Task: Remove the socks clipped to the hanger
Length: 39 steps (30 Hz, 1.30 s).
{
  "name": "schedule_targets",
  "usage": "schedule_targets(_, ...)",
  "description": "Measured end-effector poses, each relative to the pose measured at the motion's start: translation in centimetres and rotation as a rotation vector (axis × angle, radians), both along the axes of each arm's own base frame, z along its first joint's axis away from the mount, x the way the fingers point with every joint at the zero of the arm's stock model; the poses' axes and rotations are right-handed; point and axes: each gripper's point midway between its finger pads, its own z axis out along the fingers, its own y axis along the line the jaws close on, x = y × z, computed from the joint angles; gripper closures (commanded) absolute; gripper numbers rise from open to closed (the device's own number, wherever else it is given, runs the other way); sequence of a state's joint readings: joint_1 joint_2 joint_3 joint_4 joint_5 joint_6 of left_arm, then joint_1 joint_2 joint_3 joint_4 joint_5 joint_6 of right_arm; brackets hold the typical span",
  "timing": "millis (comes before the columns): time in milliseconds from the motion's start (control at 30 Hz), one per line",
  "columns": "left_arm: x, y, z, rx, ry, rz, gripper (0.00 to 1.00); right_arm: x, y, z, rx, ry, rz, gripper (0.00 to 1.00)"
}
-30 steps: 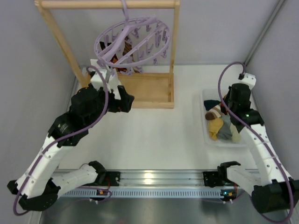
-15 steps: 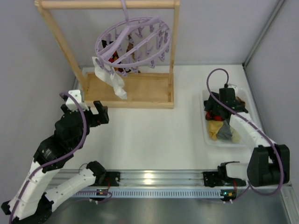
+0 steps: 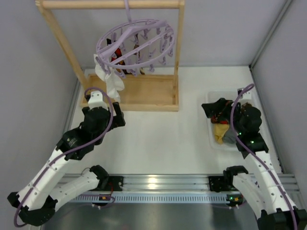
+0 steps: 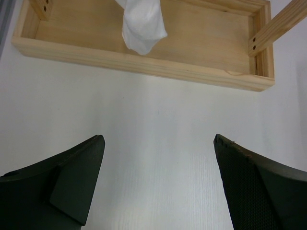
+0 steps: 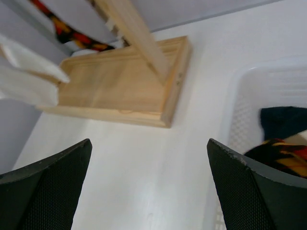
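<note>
The lilac hanger [image 3: 136, 40] hangs from the wooden rack's top bar. A white sock [image 3: 109, 80] dangles from its left side, and its toe [image 4: 141, 26] hangs over the rack's base. A black argyle sock [image 3: 121, 60] with red diamonds is clipped behind it and also shows in the right wrist view [image 5: 60, 25]. My left gripper [image 3: 112, 111] is open and empty, high over the table just short of the base. My right gripper [image 3: 210, 109] is open and empty at the bin's left edge, pointing toward the rack.
The wooden rack's tray base [image 4: 144, 64] and its uprights [image 3: 178, 52] stand at the back. A white bin [image 3: 211, 140] on the right holds loose socks: an argyle one [image 5: 283, 154], a yellow one [image 3: 220, 132] and a grey one [image 3: 230, 137].
My right gripper has opened and swung left off the bin, and an argyle sock now lies there. My left arm drew back from the white sock, then came forward toward the base.
</note>
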<state>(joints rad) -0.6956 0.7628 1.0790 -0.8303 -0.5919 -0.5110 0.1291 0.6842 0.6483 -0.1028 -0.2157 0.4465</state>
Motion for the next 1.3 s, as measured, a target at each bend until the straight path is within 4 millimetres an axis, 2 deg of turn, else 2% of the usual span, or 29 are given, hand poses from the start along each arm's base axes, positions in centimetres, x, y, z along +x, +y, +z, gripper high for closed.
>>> schedule_targets(100, 0.6, -0.5, -1.5, -0.001, 0.029, 0.021, 0.01, -0.8, 3.3, -2.5, 0.091, 0.045, 0.182, 0.01)
schedule_targets(167, 1.4, -1.0, -2.6, -0.003, 0.024, 0.034, 0.01, -1.4, 4.9, -4.1, 0.149, 0.083, 0.268, 0.00)
schedule_targets(233, 2.5, -1.5, -4.1, 0.007, 0.021, 0.044, 0.01, -2.2, 6.0, -5.0, 0.189, 0.105, 0.330, 0.00)
schedule_targets(300, 3.6, -2.0, -5.8, 0.013, 0.015, 0.056, 0.01, -3.0, 7.2, -4.6, 0.211, 0.097, 0.392, 0.01)
schedule_targets(400, 5.8, -2.5, -8.6, 0.023, 0.000, 0.074, 0.01, -4.2, 8.8, -2.9, 0.224, 0.039, 0.480, 0.01)
schedule_targets(500, 7.6, -1.6, -11.0, 0.027, -0.018, 0.109, 0.01, -5.3, 9.4, -2.0, 0.220, 0.006, 0.527, 0.00)
schedule_targets(567, 8.8, -0.7, -11.7, 0.015, -0.047, 0.139, 0.01, -5.7, 9.6, -1.6, 0.212, -0.014, 0.543, 0.00)
schedule_targets(767, 13.0, 2.4, -11.8, -0.061, -0.204, 0.213, 0.01, -6.4, 9.5, -0.4, 0.203, -0.066, 0.554, 0.01)
schedule_targets(1000, 17.8, 2.2, -13.3, -0.039, -0.287, 0.164, 0.01, -7.1, 10.2, -0.4, 0.203, -0.063, 0.595, 0.01)
schedule_targets(1067, 19.0, 2.3, -13.6, -0.034, -0.300, 0.165, 0.10, -7.2, 10.4, -0.5, 0.201, -0.060, 0.605, 0.01)
schedule_targets(1133, 20.3, 2.5, -13.7, -0.023, -0.318, 0.170, 0.24, -7.3, 10.5, -0.7, 0.199, -0.054, 0.612, 0.01)
schedule_targets(1167, 20.9, 2.6, -13.6, -0.018, -0.330, 0.174, 0.46, -7.3, 10.6, -0.7, 0.199, -0.051, 0.614, 0.01)
schedule_targets(1200, 21.4, 2.7, -13.5, -0.016, -0.342, 0.177, 0.56, -7.3, 10.6, -0.7, 0.197, -0.052, 0.617, 0.01)
schedule_targets(1300, 22.6, 2.9, -13.1, 0.003, -0.366, 0.187, 0.76, -7.4, 10.7, -0.8, 0.188, -0.056, 0.622, 0.01)
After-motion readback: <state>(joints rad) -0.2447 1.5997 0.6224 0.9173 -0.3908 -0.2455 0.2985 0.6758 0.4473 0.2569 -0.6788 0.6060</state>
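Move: Straight ahead of the left hand, about 21 cm out, 2 cm left and 8 cm lower, hangs the white sock on the hanger. The wooden tray's middle is about 24 cm ahead, 6 cm right and 24 cm below; the black-and-red sock hangs some 9 cm beyond the white one and 8 cm to its right. From the right hand, the white sock is roughly 52 cm left, 17 cm ahead and 6 cm lower. Diving first, then levelling out, the left hand reaches some 23 cm forward and 13 cm down to the white sock, tipping its fingers up about 20 degrees to near level and closing them from wide open to about a third around the lower part of the sock. Meanwhile the open right hand swings away from the bin, 10 cm left and 7 cm back, turning some 35 degrees counter-clockwise towards the left hand's side, then nearly stops. ##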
